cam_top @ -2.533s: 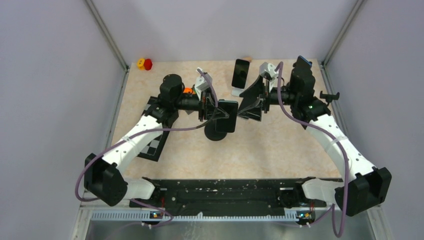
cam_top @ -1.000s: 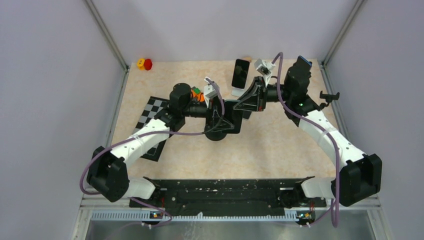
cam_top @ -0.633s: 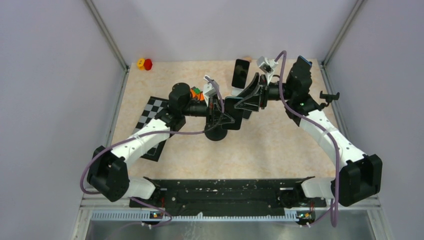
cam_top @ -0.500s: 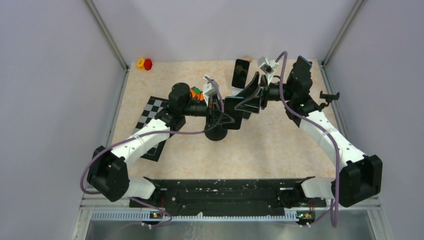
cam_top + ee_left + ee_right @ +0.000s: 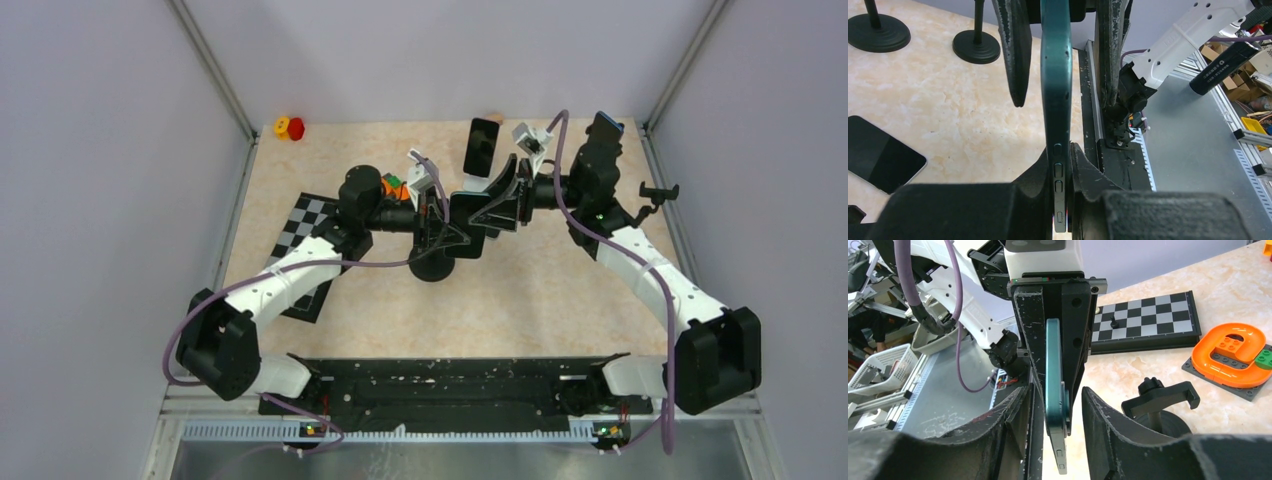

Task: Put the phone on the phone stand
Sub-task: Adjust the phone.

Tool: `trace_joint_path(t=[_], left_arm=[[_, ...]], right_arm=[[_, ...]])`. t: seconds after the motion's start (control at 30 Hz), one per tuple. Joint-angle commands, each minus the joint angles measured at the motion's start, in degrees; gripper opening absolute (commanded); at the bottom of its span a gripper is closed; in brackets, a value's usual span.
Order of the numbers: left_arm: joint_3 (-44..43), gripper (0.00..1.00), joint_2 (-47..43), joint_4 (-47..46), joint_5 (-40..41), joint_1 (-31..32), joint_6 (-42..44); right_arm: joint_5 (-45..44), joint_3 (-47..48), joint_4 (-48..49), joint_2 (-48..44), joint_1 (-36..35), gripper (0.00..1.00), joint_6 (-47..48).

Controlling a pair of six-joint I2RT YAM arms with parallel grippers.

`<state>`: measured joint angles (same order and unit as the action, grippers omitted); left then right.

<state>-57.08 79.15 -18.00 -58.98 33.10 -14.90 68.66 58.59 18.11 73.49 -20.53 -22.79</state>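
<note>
A teal phone [image 5: 468, 222] hangs edge-up in the air between both arms, mid-table. My left gripper [image 5: 452, 226] is shut on its lower end; in the left wrist view the jaws [image 5: 1062, 150] press both faces of the phone [image 5: 1055, 90]. My right gripper [image 5: 497, 205] is open around the phone's other end. Its fingertips [image 5: 1054, 391] stand apart from the phone [image 5: 1054, 375], with gaps on both sides. A black phone stand [image 5: 432, 266] with a round base sits on the table just below; its clamp head [image 5: 1160, 399] shows in the right wrist view.
A chessboard [image 5: 300, 250] lies at the left, with an orange toy piece on a grey plate [image 5: 1233, 352] behind the left arm. A second, black phone [image 5: 482, 147] leans on a white holder at the back. Another black clamp stand [image 5: 655, 192] stands by the right wall.
The left jaws have closed on the phone and the right jaws have opened off it. Both arms stay nearly where they were half a second ago.
</note>
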Motion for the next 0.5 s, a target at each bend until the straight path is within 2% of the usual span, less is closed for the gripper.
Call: trace_joint_path(t=[0.0,0.17,0.23,0.3,0.4,0.43,0.47], left_arm=[[-0.5,0.0,-0.5,-4.7,0.2,-0.1,-0.2],[-0.8,0.0,-0.4,-4.8,0.3,-0.1,-0.5],[-0.8,0.0,-0.4,-4.9,0.4,-0.1,-0.5],[-0.7,0.0,-0.4,-4.9,0.5,-0.1,-0.4],[-0.7,0.0,-0.3,-4.9,0.6,-0.1,-0.4],[-0.7,0.04,-0.4,-4.9,0.8,-0.1,-0.2],[-0.7,0.14,-0.6,-4.5,1.1,-0.2,0.3]], right_arm=[[0.6,0.4,3.8,-0.9,-0.8,0.42,-1.1],[0.7,0.0,3.5,-0.4,-1.3,0.41,-0.7],[0.8,-0.1,3.5,-0.2,-1.5,0.36,-0.6],[1.1,0.0,3.5,0.0,-1.7,0.27,-0.6],[1.7,0.5,3.5,-0.1,-1.8,0.0,-0.2],[1.5,0.8,2.6,-0.4,-1.7,0.0,0.7],[1.1,1.3,1.1,-0.8,-1.7,0.0,2.1]])
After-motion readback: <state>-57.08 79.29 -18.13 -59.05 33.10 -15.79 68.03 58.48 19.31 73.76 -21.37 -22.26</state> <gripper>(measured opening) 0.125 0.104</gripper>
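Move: The phone stands roughly upright in the left hand's grip, its middle about 3 cm above and 1 cm to the right of that hand. From the open right hand, the phone's middle is level fore and aft, about 1 cm to the left and 2 cm below. The phone stand's clamp is about 10 cm ahead of the right hand, 6 cm left and 20 cm below; the black phone on the table lies some 23 cm ahead, 7 cm right and 32 cm below. The right hand, fingers pointing left and standing open astride the phone's right-hand part above the left hand's grip, stays almost in place, easing only about half a centimetre left and making a tiny dip back and forward again as its fingers close from roughly half open to pinch the phone's front and back faces. Meanwhile the left hand, fingers pointing right, holds still and keeps its own pinch low on the phone's left-hand part, with no turn of either wrist to speak of. ##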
